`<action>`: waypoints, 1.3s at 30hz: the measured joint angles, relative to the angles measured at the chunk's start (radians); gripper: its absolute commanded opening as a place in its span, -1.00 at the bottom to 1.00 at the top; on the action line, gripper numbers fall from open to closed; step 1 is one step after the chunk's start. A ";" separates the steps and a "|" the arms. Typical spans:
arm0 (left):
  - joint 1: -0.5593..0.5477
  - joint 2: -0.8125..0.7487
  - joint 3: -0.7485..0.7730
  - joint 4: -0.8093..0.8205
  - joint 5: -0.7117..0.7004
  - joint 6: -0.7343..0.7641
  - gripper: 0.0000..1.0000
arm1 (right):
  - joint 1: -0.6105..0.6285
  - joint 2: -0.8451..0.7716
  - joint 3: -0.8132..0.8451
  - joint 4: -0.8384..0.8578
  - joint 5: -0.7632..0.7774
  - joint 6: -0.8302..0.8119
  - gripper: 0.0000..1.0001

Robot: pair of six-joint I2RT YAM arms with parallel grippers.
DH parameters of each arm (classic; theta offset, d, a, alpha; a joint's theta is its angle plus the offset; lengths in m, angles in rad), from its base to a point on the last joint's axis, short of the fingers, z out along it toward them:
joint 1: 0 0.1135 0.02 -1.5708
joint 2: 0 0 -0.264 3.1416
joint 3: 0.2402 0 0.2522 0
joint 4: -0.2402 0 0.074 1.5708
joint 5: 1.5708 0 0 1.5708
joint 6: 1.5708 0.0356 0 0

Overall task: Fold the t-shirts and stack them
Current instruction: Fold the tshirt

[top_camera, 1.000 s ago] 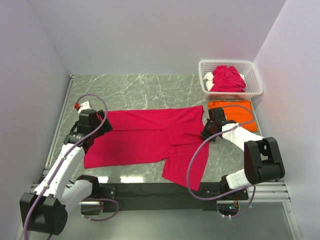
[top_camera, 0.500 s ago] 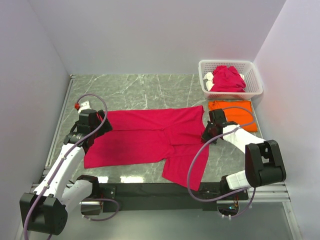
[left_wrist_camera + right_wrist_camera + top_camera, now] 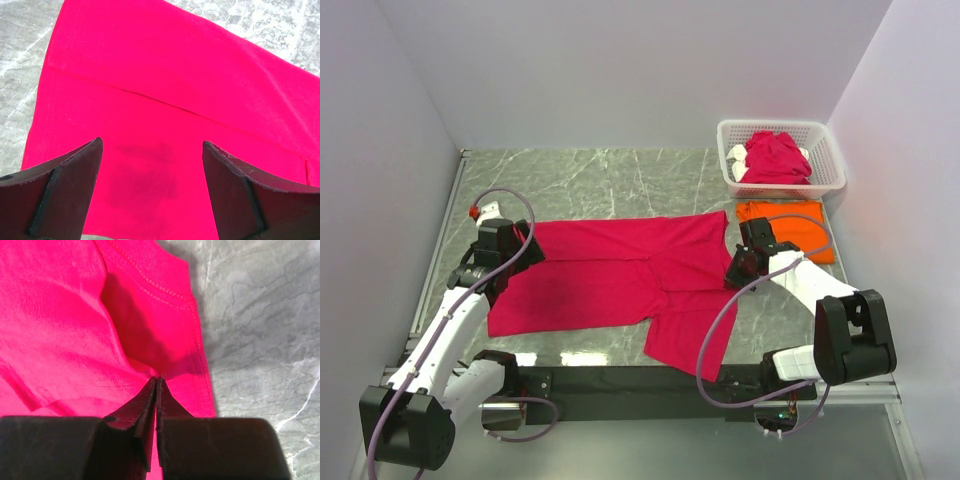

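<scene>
A crimson-pink t-shirt (image 3: 610,270) lies spread flat across the middle of the marble table, with one part hanging towards the near edge. My right gripper (image 3: 733,270) sits at its right edge, shut on a pinched fold of the cloth (image 3: 157,378) beside the stitched hem (image 3: 192,340). My left gripper (image 3: 523,254) hovers over the shirt's left end, open, with only flat cloth (image 3: 165,90) between its fingers (image 3: 75,175). An orange t-shirt (image 3: 790,225) lies folded at the right. Another crimson t-shirt (image 3: 775,158) is bunched in the basket.
The white lattice basket (image 3: 828,165) stands at the back right corner, just behind the orange shirt. Grey walls close in the table on the left, back and right. Bare marble (image 3: 600,180) shows behind the spread shirt.
My right gripper's jaws have closed on the shirt's right edge, and that arm's elbow has swung slightly lower and to the right. The left arm has not moved.
</scene>
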 measured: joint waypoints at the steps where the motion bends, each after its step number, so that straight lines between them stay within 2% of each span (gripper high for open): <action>1: 0.000 0.000 0.000 0.000 0.000 0.000 0.72 | 0.000 0.000 -0.002 0.000 -0.005 0.000 -0.83; 13: 0.005 0.053 0.000 0.000 0.000 -0.019 0.69 | 0.000 -0.058 -0.009 -0.031 -0.017 -0.005 -0.55; 14: 0.009 0.063 0.002 -0.001 0.000 -0.023 0.69 | 0.000 -0.066 -0.001 -0.041 -0.016 -0.008 -0.46; 18: 0.043 0.159 0.063 -0.015 -0.001 -0.028 0.65 | 0.000 -0.079 0.060 -0.050 -0.011 -0.032 -0.43; 22: 0.098 0.303 0.170 0.003 -0.002 -0.036 0.56 | 0.000 -0.063 0.136 0.010 -0.013 -0.047 -0.45; 31: 0.214 0.676 0.366 0.069 0.009 -0.095 0.30 | -0.005 0.220 0.309 0.290 -0.029 -0.024 -0.45; 39: 0.274 0.859 0.425 0.078 0.024 -0.137 0.23 | -0.064 0.484 0.392 0.360 -0.027 0.042 -0.37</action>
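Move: From the left hand, the red t-shirt's far-left corner lies about 14 cm ahead, 10 cm left and 12 cm below; its near-left corner is some 17 cm back and 12 cm left. From the right hand, which is down at the shirt's right side, the far-right corner is about 20 cm ahead, nearly in line. The folded orange shirt lies roughly 15 cm ahead and 16 cm to that hand's right, with the basket beyond at 36 cm ahead, 16 cm right. Forward go both hands, to the folded red shirt's two far corners. The right opens a little, comes free of the cloth and arcs about 18 cm ahead, up over the right edge and down again, fingers tipping outward. The left, starting later, reaches forward and left while sinking about 10 cm, turns some 20 degrees counter-clockwise and narrows its still-wide fingers. ##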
